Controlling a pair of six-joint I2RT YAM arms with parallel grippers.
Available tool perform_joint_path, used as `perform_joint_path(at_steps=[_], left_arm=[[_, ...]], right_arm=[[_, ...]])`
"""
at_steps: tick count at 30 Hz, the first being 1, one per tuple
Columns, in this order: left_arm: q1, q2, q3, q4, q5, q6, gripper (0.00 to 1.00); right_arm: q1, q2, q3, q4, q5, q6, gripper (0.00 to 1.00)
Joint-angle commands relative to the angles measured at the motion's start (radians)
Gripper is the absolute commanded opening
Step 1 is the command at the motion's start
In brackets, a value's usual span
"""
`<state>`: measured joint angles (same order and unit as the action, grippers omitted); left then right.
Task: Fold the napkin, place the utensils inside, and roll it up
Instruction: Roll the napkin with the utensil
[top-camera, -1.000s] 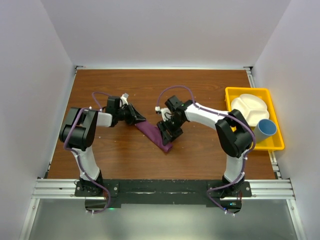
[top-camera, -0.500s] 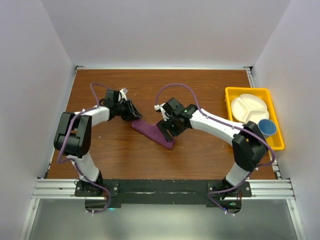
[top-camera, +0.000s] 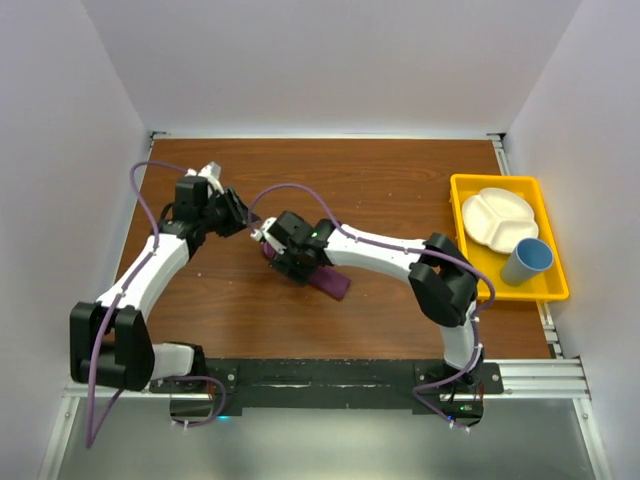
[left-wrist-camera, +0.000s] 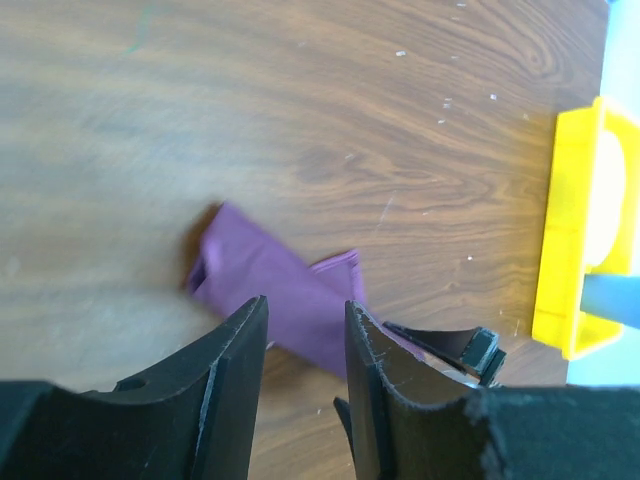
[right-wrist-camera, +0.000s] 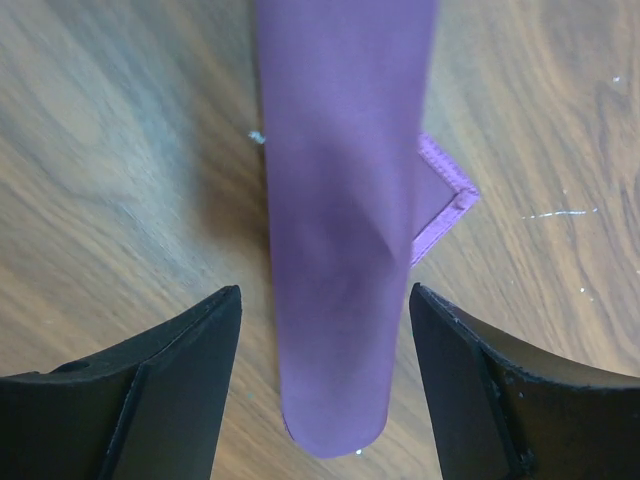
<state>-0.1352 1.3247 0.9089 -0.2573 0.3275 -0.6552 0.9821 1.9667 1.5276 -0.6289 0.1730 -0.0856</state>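
Observation:
The napkin (top-camera: 333, 284) lies on the table as a plum-purple roll, slanting from upper left to lower right. A loose corner (right-wrist-camera: 445, 195) sticks out from under it. My right gripper (top-camera: 290, 260) hovers over the roll's middle. In the right wrist view the roll (right-wrist-camera: 345, 230) runs between the right gripper's (right-wrist-camera: 325, 300) open jaws, with a gap on each side. My left gripper (top-camera: 234, 214) is up and to the left of the roll, open and empty. The left wrist view looks past the left gripper (left-wrist-camera: 305, 312) at the roll (left-wrist-camera: 270, 290) beyond. The utensils are hidden.
A yellow tray (top-camera: 553, 285) stands at the table's right edge with a white divided plate (top-camera: 497, 217) and a blue cup (top-camera: 527, 262) in it. White walls close in the table at the back and sides. The right gripper's finger (left-wrist-camera: 450, 345) shows in the left wrist view.
My left gripper has opened and drawn back up and to the left, off the napkin's end. My right gripper slid left along the roll to its middle, jaws a little wider.

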Motion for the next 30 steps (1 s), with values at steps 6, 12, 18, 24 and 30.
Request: perform_joint_path(at_steps=[6, 12, 18, 24, 30], left_arm=[[0.039, -0.079, -0.123, -0.01, -0.016, -0.053, 0.42], [0.043, -0.044, -0.127, 0.024, 0.019, -0.075, 0.42], [0.045, -0.027, -0.102, 0.018, 0.024, -0.066, 0.42], [0.057, -0.019, -0.091, 0.012, 0.028, -0.057, 0.42], [0.068, 0.001, -0.088, 0.023, 0.045, -0.055, 0.42]], right_arm=[[0.108, -0.012, -0.055, -0.011, 0.258, -0.109, 0.72], [0.125, 0.003, -0.107, 0.054, 0.249, -0.097, 0.73], [0.122, 0.041, -0.096, 0.089, 0.27, -0.118, 0.74], [0.116, 0.077, -0.107, 0.129, 0.302, -0.141, 0.74], [0.09, 0.127, -0.101, 0.152, 0.307, -0.143, 0.72]])
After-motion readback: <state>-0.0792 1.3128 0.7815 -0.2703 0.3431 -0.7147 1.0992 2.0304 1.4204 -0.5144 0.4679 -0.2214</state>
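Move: Just below the right hand lies the rolled napkin, its middle about 5 cm down, roughly 2 cm ahead and 1 cm left; the roll slants from far left to near right. The roll's right end lies some 8 cm right and 2 cm back of that hand, and a loose flap corner sticks out about 6 cm straight ahead. From the raised left hand, the roll's middle is about 12 cm right, 4 cm back and 13 cm below. Sinking about 3.5 cm over the rolled napkin, the right hand first draws back some 3 cm and a little right, then comes forward again nearly as far. Its wrist swings some 20 degrees so the fingers point more forward, wide open with one either side of the roll. The left hand, open and empty, drops about 4.5 cm and pulls back 3 cm, still clear of the cloth. ##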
